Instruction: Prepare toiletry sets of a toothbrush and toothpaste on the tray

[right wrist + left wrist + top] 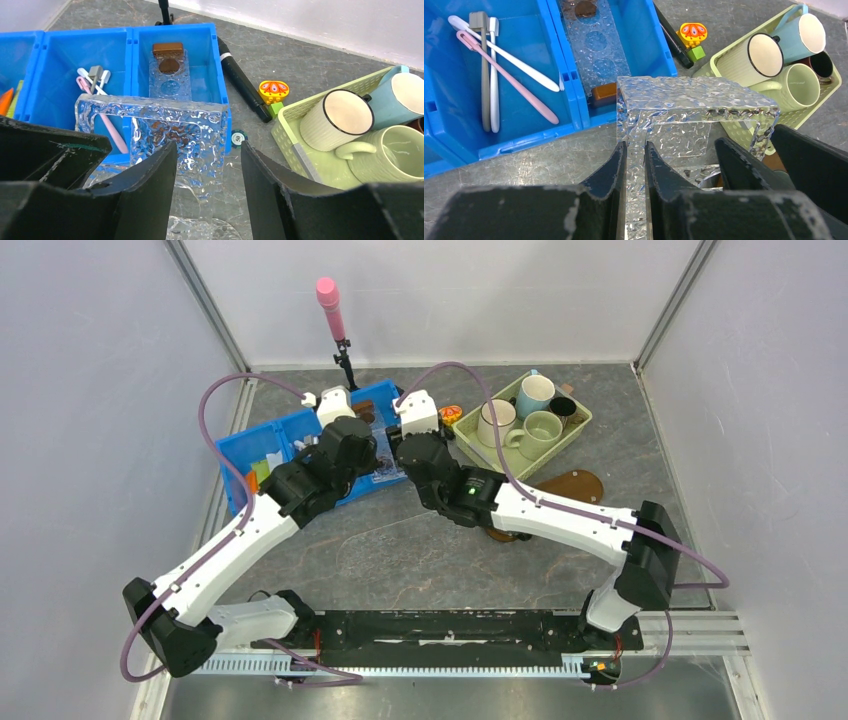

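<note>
My left gripper (636, 147) is shut on the upright wall of a clear textured plastic holder (684, 100), held just in front of the blue bin (639, 35). My right gripper (207, 150) is open, its fingers on either side of the same clear holder (165, 120), with a gap on the right side. Pink and white toothbrushes (504, 75) lie in a bin compartment, also visible as toothbrushes (100, 100) in the right wrist view. Orange and green tubes (255, 472) show in the bin's left compartment. The dark-brown tray (575, 486) lies right of centre, partly under the right arm.
A pale green basket (580, 430) holds several mugs (345, 117). A black marker (240, 80), an orange-yellow toy (273, 91) and a poker chip (239, 137) lie between bin and basket. Another clear holder (170, 75) lies inside the bin. A pink-tipped stand (332, 310) rises behind.
</note>
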Robot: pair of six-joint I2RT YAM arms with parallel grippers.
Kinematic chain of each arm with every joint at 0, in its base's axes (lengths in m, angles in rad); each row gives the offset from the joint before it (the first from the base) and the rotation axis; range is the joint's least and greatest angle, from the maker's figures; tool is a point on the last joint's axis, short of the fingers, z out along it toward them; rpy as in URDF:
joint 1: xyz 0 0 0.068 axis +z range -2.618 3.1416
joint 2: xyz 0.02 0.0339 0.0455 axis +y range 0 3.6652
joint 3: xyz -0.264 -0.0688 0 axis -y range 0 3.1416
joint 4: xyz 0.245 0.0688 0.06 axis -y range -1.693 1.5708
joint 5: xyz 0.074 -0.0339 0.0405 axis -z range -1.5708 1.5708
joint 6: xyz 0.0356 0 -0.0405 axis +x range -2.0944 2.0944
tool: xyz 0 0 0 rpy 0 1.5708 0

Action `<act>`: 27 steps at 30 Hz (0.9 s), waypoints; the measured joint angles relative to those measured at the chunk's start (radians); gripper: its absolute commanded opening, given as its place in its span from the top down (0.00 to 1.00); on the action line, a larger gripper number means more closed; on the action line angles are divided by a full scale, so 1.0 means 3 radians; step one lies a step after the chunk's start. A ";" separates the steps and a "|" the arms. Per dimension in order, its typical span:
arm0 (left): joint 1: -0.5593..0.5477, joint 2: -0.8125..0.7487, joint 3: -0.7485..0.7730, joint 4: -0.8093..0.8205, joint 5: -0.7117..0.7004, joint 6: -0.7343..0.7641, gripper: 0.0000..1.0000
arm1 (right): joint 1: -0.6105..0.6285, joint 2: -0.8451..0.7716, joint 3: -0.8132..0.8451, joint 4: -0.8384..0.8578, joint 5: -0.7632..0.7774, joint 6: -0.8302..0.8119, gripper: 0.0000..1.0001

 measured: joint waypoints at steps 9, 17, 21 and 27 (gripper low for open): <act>-0.0065 0.0000 0.0000 -0.0029 -0.0065 0.0000 0.98 | 0.0000 0.0164 0.0168 -0.0160 0.0111 0.0015 0.86; -0.0078 -0.0158 -0.0122 0.0114 -0.0053 0.0004 0.41 | -0.0004 0.0173 0.0264 -0.0214 0.0170 0.0029 1.00; -0.0081 -0.0463 -0.0290 0.0296 0.0039 0.0075 0.08 | -0.0001 0.0173 0.0268 -0.0301 0.0177 -0.0055 1.00; -0.0083 -0.0891 -0.0392 0.0605 0.0148 0.0228 0.00 | -0.0039 0.0090 0.0272 -0.0437 0.0182 -0.0178 1.00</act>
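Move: The clear acrylic rack hangs between my hands: my left hand already pinches its left end, its middle roughly 4 cm to the right and level fore and aft. From my right hand the middle is about 4 cm left, with the right end already between the open fingers. From my left hand, the blue box's right compartment is 6 cm ahead, 2 cm left and 24 cm down. The black stick is some 8 cm ahead and 6 cm right of my right hand, down on the table. I shut my right fingers on the rack's right end, easing under 1 cm forward, while my left hand keeps its pinch nearly still. Once the right grip has settled, my left fingers open wide, let go and withdraw up about 6 cm and back 3 cm, tipping upward some 15 degrees. My right hand keeps hold, drifting about 1.5 cm right as its left side dips slightly. ##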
